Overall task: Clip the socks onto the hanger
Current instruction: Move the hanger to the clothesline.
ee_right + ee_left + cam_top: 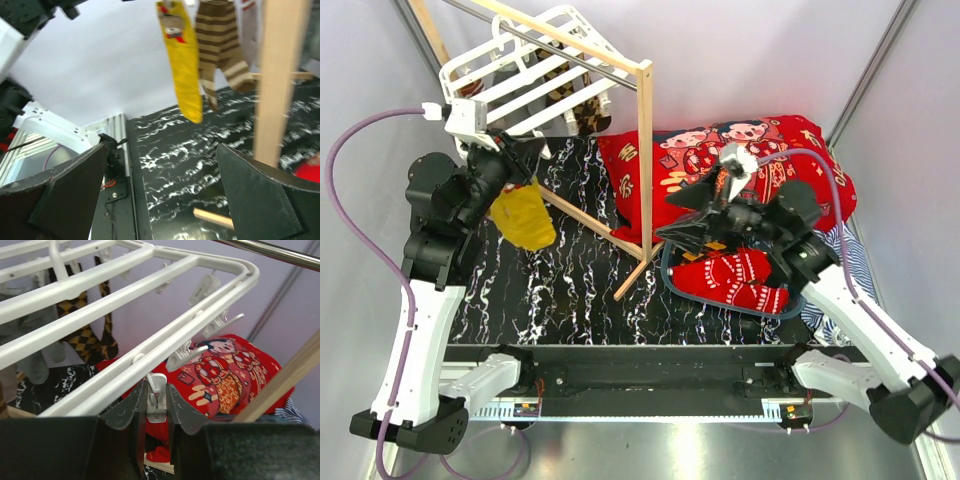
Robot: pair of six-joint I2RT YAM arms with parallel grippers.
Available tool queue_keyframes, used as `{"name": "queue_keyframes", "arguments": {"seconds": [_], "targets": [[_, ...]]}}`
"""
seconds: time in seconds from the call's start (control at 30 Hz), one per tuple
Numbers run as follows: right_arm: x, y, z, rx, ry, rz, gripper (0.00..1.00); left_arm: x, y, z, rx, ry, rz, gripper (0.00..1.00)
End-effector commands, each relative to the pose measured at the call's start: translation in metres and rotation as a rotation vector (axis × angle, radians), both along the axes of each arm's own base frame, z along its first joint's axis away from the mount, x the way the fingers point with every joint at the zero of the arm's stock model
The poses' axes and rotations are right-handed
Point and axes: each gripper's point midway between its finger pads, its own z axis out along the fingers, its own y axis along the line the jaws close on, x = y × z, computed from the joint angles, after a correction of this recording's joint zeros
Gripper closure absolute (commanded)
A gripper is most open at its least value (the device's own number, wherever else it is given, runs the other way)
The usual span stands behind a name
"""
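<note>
The white hanger (520, 75) hangs from the wooden rack at the back left, and its bars (125, 290) fill the left wrist view. My left gripper (154, 391) is shut on one of its small white clips (156, 409). A mustard yellow sock (523, 218) dangles just below that gripper; its top is hidden. It also shows in the right wrist view as the yellow sock (185, 70), next to a brown-striped sock (216, 45). An argyle sock (85, 335) hangs from a far bar. My right gripper (685, 215) is open and holds nothing, above red socks (732, 280).
The wooden rack's upright (645, 150) and slanted pole (585, 215) stand between the two arms. A big red cartoon blanket (780, 150) lies at the back right. The red socks lie inside a blue-rimmed basket (667, 272), with striped cloth (845, 250) beside it.
</note>
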Motion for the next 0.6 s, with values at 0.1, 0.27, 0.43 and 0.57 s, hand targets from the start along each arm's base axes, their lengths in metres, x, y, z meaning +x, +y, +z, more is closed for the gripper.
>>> {"name": "queue_keyframes", "arguments": {"seconds": [0.1, 0.27, 0.43, 0.57], "targets": [[-0.004, 0.043, 0.052, 0.108, -0.213, 0.037, 0.00, -0.033, -0.032, 0.026, 0.006, -0.098, -0.225, 0.92], [0.011, 0.075, 0.061, 0.129, -0.265, -0.014, 0.00, -0.034, -0.032, 0.023, 0.014, -0.102, -0.228, 0.92], [0.033, 0.100, 0.068, 0.138, -0.283, -0.058, 0.00, -0.046, -0.036, 0.024, 0.027, -0.119, -0.267, 0.92], [0.042, 0.114, 0.075, 0.148, -0.310, -0.075, 0.00, -0.057, -0.043, 0.029, 0.029, -0.139, -0.311, 0.92]]}}
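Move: The left hand already pinches a clip under the front hanger; the clothesline rod passes about 9 cm ahead, 3 cm to the right and some 18 cm above that hand, and the yellow sock hangs about 6 cm back, 6 cm left and 12 cm below it. From the wide-open right hand, the held clip lies about 24 cm left, 8 cm ahead and 8 cm higher, with the wooden post in between, roughly 5 cm left and 7 cm ahead. The right hand, fingers spread wide and pointing left, sweeps about 11 cm left past the near side of the wooden post towards the clip in the left fingers, curving forward in the later half and rising some 3 cm as it rolls its forward side up by about 10 degrees. Meanwhile the left hand keeps its pinch on the clip and draws the front hanger back and to the right, 3 to 4 cm each way and slightly up, turning about 10 degrees clockwise. ##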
